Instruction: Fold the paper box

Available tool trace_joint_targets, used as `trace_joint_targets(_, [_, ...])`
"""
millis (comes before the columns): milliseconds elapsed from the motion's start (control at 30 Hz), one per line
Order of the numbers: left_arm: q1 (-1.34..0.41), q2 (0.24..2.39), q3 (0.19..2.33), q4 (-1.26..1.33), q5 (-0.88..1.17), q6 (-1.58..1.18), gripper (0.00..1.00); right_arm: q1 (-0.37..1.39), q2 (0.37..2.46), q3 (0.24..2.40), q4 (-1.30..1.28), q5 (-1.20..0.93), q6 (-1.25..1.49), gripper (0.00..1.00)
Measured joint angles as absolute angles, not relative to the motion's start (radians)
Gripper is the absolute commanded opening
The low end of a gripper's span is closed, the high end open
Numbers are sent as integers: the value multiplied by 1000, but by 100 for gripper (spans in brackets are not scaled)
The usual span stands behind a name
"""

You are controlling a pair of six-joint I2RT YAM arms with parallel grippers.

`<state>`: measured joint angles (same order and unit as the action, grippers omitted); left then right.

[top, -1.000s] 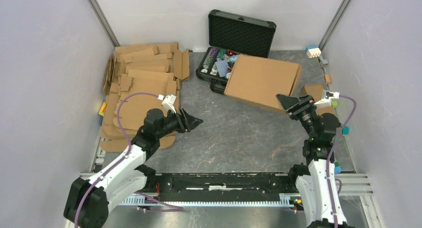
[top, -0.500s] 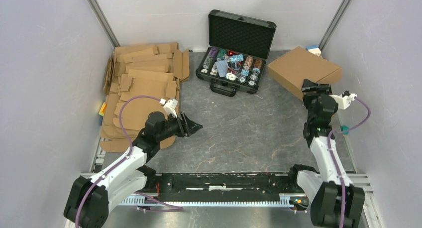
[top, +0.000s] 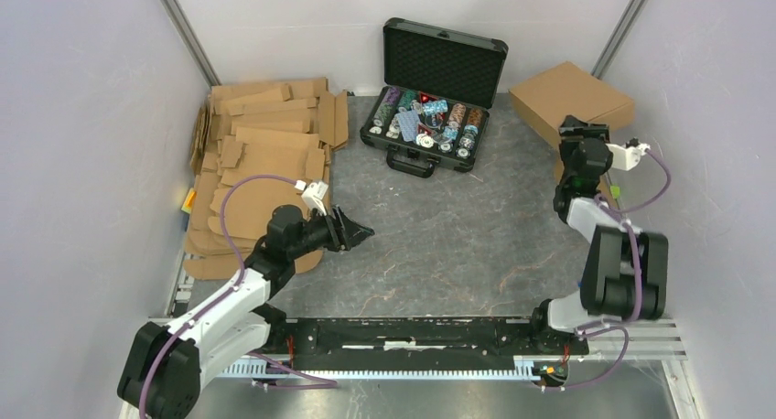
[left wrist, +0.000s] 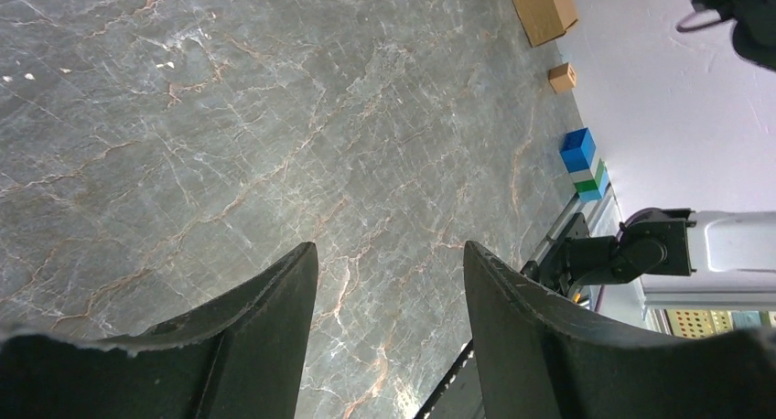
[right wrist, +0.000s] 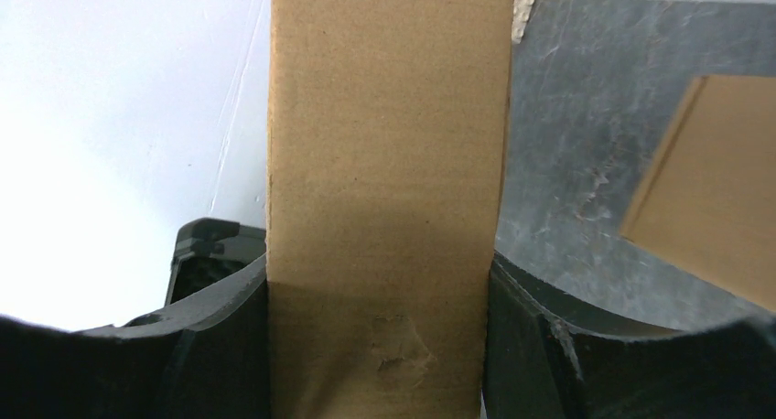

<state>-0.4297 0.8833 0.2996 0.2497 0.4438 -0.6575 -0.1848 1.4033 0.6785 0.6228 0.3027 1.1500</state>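
The paper box (top: 570, 94) is a folded, closed brown cardboard box held up at the back right corner, near the wall. My right gripper (top: 580, 131) is shut on its near side. In the right wrist view the box's narrow wall (right wrist: 389, 163) fills the gap of the right gripper (right wrist: 377, 268), and both fingers press its faces. My left gripper (top: 359, 227) hovers left of the table's middle, open. In the left wrist view the left gripper (left wrist: 389, 250) has only the grey table between its fingers.
An open black case (top: 430, 117) full of chips stands at the back centre. A pile of flat cardboard sheets (top: 265, 145) covers the back left. A smaller brown box (right wrist: 723, 190) lies on the floor by the right arm. Blue and green blocks (left wrist: 581, 163) sit at the right edge.
My right arm has swung the paper box from above the black case to the back right corner and has stretched out that way. The left arm has barely moved.
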Motion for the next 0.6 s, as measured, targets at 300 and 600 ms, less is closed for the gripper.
trace_joint_targets(300, [-430, 893, 299, 263, 455, -657, 67, -183, 1684, 889, 628, 252, 1207, 98])
trace_joint_targets(600, [-430, 897, 299, 263, 455, -657, 68, -216, 1403, 832, 265, 377, 1141, 98])
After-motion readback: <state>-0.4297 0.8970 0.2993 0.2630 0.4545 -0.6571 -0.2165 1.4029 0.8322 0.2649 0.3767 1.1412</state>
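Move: The right hand holds the folded paper box by its near edge. The free spot it is taken to in the back right corner lies about 10 cm ahead, 4 cm to the left and 18 cm below. The small carton sits roughly 9 cm back and 4 cm right of the hand, the chip case some 8 cm ahead and 30 cm left, and the white block about 18 cm ahead and 7 cm right, all near table height. From the idle left hand the spot is about 33 cm ahead, 40 cm right and 10 cm below. Carry the paper box forward with the right hand towards the back corner, about 6 cm and sinking some 3 cm, and spread the fingers wide on the way out so that the box comes free. Then draw the empty, open hand straight back about 7 cm, drifting a little right and tipping the fingers some 10 degrees down. ##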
